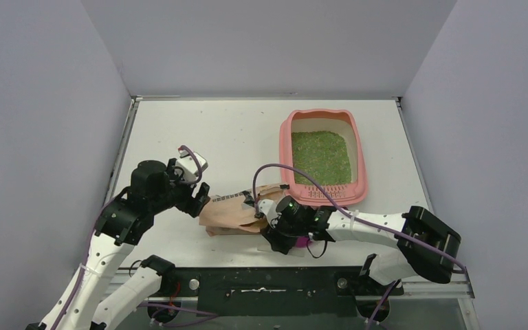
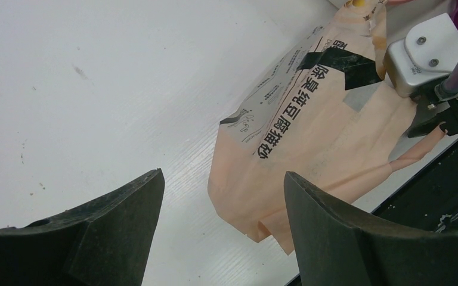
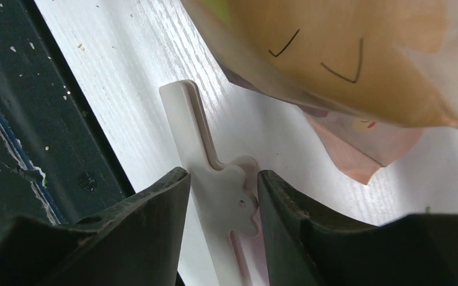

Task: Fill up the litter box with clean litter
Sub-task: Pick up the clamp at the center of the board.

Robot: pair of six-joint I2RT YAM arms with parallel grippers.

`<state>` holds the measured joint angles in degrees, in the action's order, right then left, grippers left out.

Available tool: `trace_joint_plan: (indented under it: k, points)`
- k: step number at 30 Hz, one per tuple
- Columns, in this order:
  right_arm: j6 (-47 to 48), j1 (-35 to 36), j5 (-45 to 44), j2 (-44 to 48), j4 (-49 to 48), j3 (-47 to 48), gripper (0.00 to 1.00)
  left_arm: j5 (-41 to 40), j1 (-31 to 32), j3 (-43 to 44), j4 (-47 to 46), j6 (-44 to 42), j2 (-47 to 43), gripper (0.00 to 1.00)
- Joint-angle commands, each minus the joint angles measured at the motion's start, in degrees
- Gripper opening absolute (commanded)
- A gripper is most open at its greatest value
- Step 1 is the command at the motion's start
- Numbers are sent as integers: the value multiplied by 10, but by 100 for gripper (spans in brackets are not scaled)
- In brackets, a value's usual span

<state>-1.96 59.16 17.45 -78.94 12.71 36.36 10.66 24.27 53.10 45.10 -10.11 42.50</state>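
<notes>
The pink litter box [image 1: 285, 148] stands at the back right with a bed of green litter [image 1: 322, 157] in it. A peach litter bag [image 1: 234, 212] lies flat near the table's front edge, between my two grippers. My left gripper [image 1: 201, 199] hovers at the bag's left end; in the left wrist view it [image 2: 222, 174] is open with the table and much of the bag in front of it. My right gripper [image 1: 273, 227] is low at the bag's right end. In the right wrist view it [image 3: 223, 174] has both fingers against a white plastic clip [image 3: 185, 113] lying on the table beside the bag [image 3: 334, 59].
A magenta piece [image 1: 303, 242] shows under the right wrist. The dark front rail [image 1: 268, 282] runs just in front of the right gripper, close to the clip. Grey walls close in the table on three sides.
</notes>
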Motion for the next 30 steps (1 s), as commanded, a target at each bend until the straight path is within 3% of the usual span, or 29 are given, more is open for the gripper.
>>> trace_joint_plan:
  k: [1, 7, 11, 19, 26, 30]
  points:
    - [-36, 8, -2, -18, -16, 19, 44, -6, -2, 19, 3, -7, -15, 71]
    - [-52, 24, -26, -25, -16, 17, 45, -8, -2, 21, 15, -13, -15, 71]
    - [-47, 31, -24, -21, -11, 21, 24, -7, -2, 26, 19, -16, -13, 71]
    - [-14, 35, 21, 36, 3, 22, 0, 10, -2, 25, 15, -13, -8, 71]
    - [-6, 35, 102, 86, 65, 51, 0, 34, -2, 31, 6, -5, 1, 71]
    - [-5, 34, 168, 160, 86, 64, 0, 36, -2, 39, -14, 20, 5, 73]
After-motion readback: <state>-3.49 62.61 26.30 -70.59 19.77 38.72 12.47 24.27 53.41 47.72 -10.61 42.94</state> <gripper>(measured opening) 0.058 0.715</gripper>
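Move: The clamp lies right under the right hand, its raised tab already between the open fingers and its middle about 2 cm below, 1 cm back and 1 cm left. The paper litter bag's middle is some 11 cm ahead and 10 cm left of this hand, the purple scoop about 5 cm ahead and 11 cm right. From the left hand the clamp is roughly 20 cm right, 12 cm back and 21 cm below. The right fingers close on the clamp's tab and pinch it. The hand first settles barely a centimetre lower, then edges about 2 cm left as the fingers shut. Keeping its grip, it rises about 5 cm and draws back some 4 cm, away from the bag, while the wrist turns roughly 10 degrees. ##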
